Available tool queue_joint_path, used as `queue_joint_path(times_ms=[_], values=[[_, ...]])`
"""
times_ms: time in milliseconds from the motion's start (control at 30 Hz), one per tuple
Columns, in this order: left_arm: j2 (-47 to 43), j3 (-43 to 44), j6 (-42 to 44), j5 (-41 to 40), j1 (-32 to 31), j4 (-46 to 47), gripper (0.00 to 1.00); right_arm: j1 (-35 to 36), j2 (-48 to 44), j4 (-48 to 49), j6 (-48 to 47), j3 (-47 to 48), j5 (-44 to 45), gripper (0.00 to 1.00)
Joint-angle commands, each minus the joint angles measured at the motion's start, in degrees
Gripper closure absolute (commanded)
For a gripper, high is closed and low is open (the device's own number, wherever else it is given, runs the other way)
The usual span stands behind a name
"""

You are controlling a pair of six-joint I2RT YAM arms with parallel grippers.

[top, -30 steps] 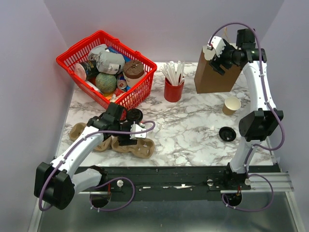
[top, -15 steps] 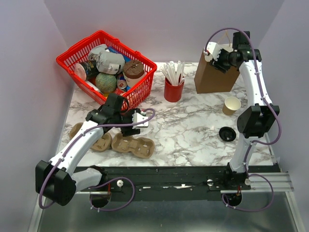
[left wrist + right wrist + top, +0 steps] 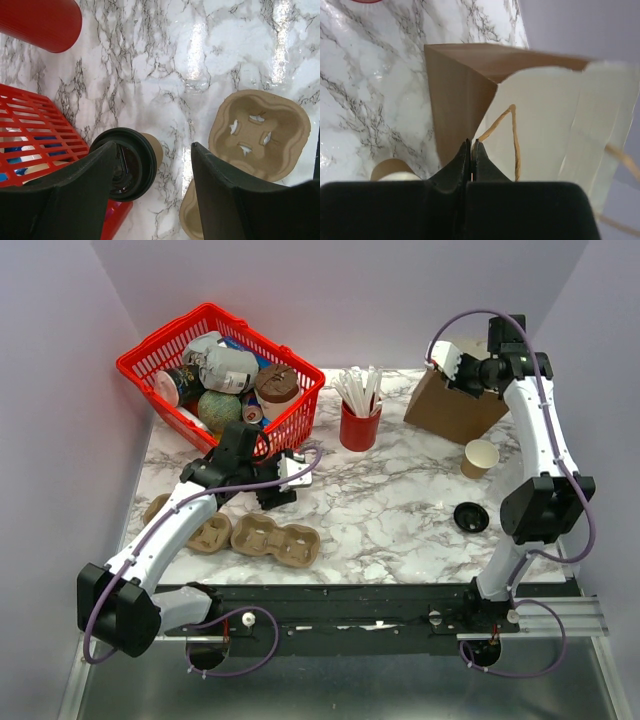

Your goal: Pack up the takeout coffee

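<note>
The takeout coffee [image 3: 131, 162], a small brown paper cup with a black lid, stands on the marble right beside the red basket [image 3: 30, 125]. My left gripper [image 3: 152, 150] is open above it, and the left finger covers part of the lid. In the top view the left gripper [image 3: 277, 480] hides the cup. My right gripper [image 3: 462, 368] is shut on the top rim of the brown paper bag [image 3: 455, 405]. The bag leans over at the back right. In the right wrist view the closed fingertips [image 3: 471, 143] pinch the bag's [image 3: 460, 90] edge, next to its twine handle.
The red basket [image 3: 160, 360] full of groceries stands at the back left. A red cup of straws [image 3: 359, 428] stands mid-back. A lidless tan cup [image 3: 480, 458] and a loose black lid [image 3: 471, 517] are on the right. Two cardboard cup carriers [image 3: 275, 540] lie near the front left.
My left gripper has moved from the cup carriers toward the basket, over the coffee. My right gripper has pulled the bag's top, and the bag has tipped from upright to leaning.
</note>
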Motion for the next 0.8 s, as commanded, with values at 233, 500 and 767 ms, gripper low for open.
queue_joint_path(times_ms=[233,500,767], values=[[0.3,0.7,-5.4,2.9,0.1,5.2,0.31,1.7,-11.0,-5.8,-12.2,-11.5,-2.7,1.00],[0.4,0.8,-6.9,2.8,0.1,6.5,0.31,5.8,-13.3,-8.5,-13.2,-15.0,-5.2,0.99],[0.5,0.9,-14.9,0.6,0.1,12.3,0.30,12.8,-19.0,-10.2,-13.7,-22.2,-5.8,1.00]])
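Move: The right gripper is already shut on the paper bag's near rim; the bag's middle lies about 5 cm ahead, 2 cm to the right and 10 cm below. From this hand the empty paper cup stands some 4 cm back, 4 cm right and 16 cm down, and the red straw holder roughly 3 cm ahead, 22 cm left and 14 cm down. The left hand has the lidded coffee cup about 5 cm ahead, 1 cm right and 7 cm below, and the bag 22 cm ahead, 40 cm right and 3 cm lower. Keep the right gripper pinched on the bag's near rim and drag the bag back about 11 cm, swinging increasingly left, some 7 cm in all, towards the red straw holder, while turning the hand about 20 degrees counter-clockwise and sinking slightly. Meanwhile let the open, empty left gripper ease a couple of centimetres up, forward and right by the coffee cup. ##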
